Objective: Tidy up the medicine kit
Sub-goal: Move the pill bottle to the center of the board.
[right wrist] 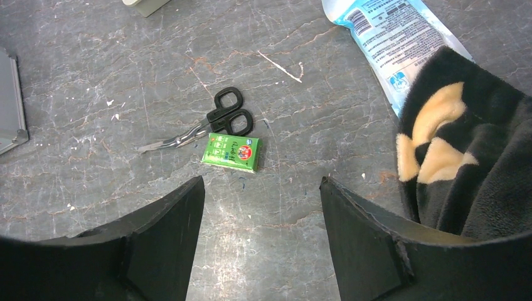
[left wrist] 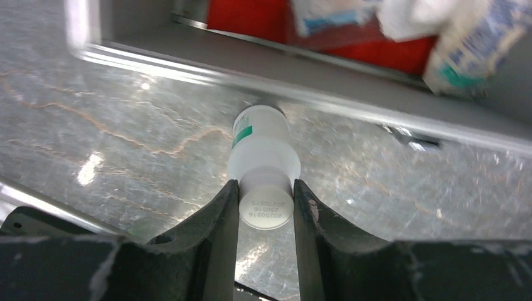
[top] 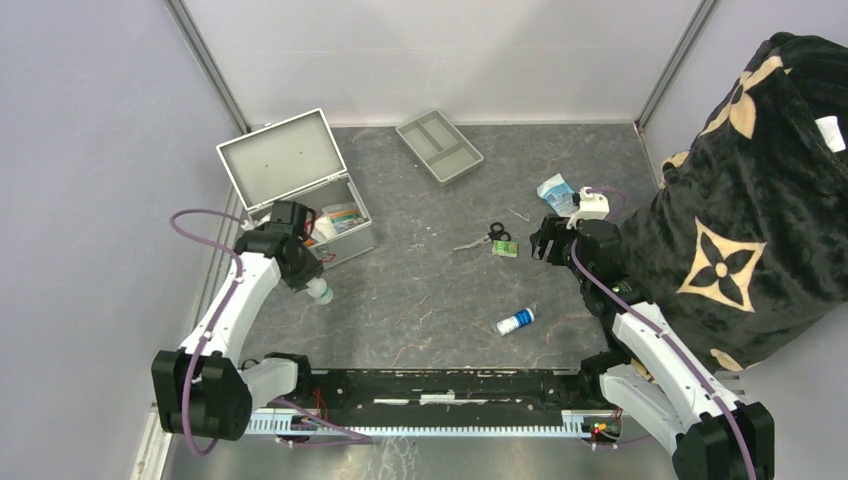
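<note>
The medicine kit (top: 352,246) stands at the back left with its lid (top: 283,158) raised; red and white items lie inside. A small white bottle (left wrist: 262,147) with a green label is held above the table just in front of the kit. My left gripper (left wrist: 266,188) has both fingers pressed on the bottle's narrow, date-stamped end. From above, that gripper (top: 312,282) sits just in front of the kit over the bottle (top: 320,292). My right gripper (right wrist: 262,182) hangs open and empty above the table, near black scissors (right wrist: 207,125) and a green packet (right wrist: 231,152).
A shallow grey divided tray (top: 438,146) lies at the back. A white bottle with a blue cap (top: 516,321) lies near the front centre. A blue-and-white pouch (right wrist: 392,37) rests beside a black patterned blanket (top: 760,200) that fills the right side.
</note>
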Motion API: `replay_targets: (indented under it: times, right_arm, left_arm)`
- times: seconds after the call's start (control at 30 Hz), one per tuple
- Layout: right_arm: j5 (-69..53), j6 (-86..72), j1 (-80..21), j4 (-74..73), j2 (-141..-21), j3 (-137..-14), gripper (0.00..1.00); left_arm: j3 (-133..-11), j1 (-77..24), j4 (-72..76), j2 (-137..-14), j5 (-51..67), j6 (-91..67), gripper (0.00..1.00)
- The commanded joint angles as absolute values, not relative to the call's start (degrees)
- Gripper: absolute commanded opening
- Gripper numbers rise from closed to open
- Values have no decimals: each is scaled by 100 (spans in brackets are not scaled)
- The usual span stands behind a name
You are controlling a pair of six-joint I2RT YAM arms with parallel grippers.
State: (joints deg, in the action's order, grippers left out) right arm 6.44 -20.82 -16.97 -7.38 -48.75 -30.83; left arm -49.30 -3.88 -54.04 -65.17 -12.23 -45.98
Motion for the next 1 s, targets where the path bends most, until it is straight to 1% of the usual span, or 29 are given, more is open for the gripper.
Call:
replay_targets:
  times: [0.0, 0.13, 0.23, 0.37, 0.43, 0.5, 0.57, 0.67, 0.83, 0.9, 0.97]
  right_arm:
    - [595, -2170, -1674, -526, -4812, -3059, 74]
    - [539, -2188, -1681, -499, -4820, -3059, 74]
    - [526, -2189, -1680, -529, -4838, -3089, 74]
    - [597, -2145, -1685, -618, -4829, -3135, 74]
    - [648, -2114, -1677, -670, -4831, -3168, 74]
    - [683, -2080, -1677, -719, -4838, -3205, 74]
    - [729, -2057, -1682, -755, -4857, -3241, 74]
    - [756, -2050, -1683, -761, -4917, -3294, 74]
    - [738, -2033, -1684, -731, -5016, -3381, 74]
    - [802, -2015, -1684, -721, -5017, -3408, 74]
    - [889, -2001, -1678, -714, -5060, -3448, 74]
  left_arm:
    - [-5172, -1221, -5018, -6458, -967, -4751, 13]
    - [-5504, -2422, -4719, -6979, -1075, -5058, 13]
    - [-5944, -3214, -4658, -7569, -1448, -5098, 13]
    - [-6481, -3839, -4703, -8267, -1866, -4985, 16]
    - [-6674, -3924, -4740, -8468, -1942, -4903, 21]
    - [-6765, -3929, -4758, -8526, -2040, -4836, 35]
    - [-6863, -3930, -4784, -8481, -2161, -4742, 47]
    - [-7062, -3930, -4855, -8387, -2299, -4579, 57]
    - [-7453, -3909, -5079, -8154, -2704, -4295, 63]
    - [-7557, -3810, -5206, -8008, -2962, -4221, 64]
    - [-7554, -3491, -5228, -7833, -3028, -4151, 63]
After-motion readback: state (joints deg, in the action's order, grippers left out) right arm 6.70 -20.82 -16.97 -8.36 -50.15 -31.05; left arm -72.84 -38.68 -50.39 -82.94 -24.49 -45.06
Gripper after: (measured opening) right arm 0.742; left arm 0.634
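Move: The left hand already pinches the white pill bottle by its cap, the base at board level. The set-down spot is about 18 cm to its right, 4 cm ahead and 6 cm below. The open box's middle is roughly 15 cm ahead, in line with the hand, and the scissors lie some 12 cm ahead and 42 cm to the right. From the right hand, that spot is about 37 cm left, 8 cm back and 12 cm down. Keeping its pinch on the pill bottle's cap, the left hand slides it along the board, about 18 cm right and a little forward past the near side of the box, turning some 30 degrees clockwise. It then opens, lets go, and rises about 6 cm while easing forward, fingers tilting outward. ##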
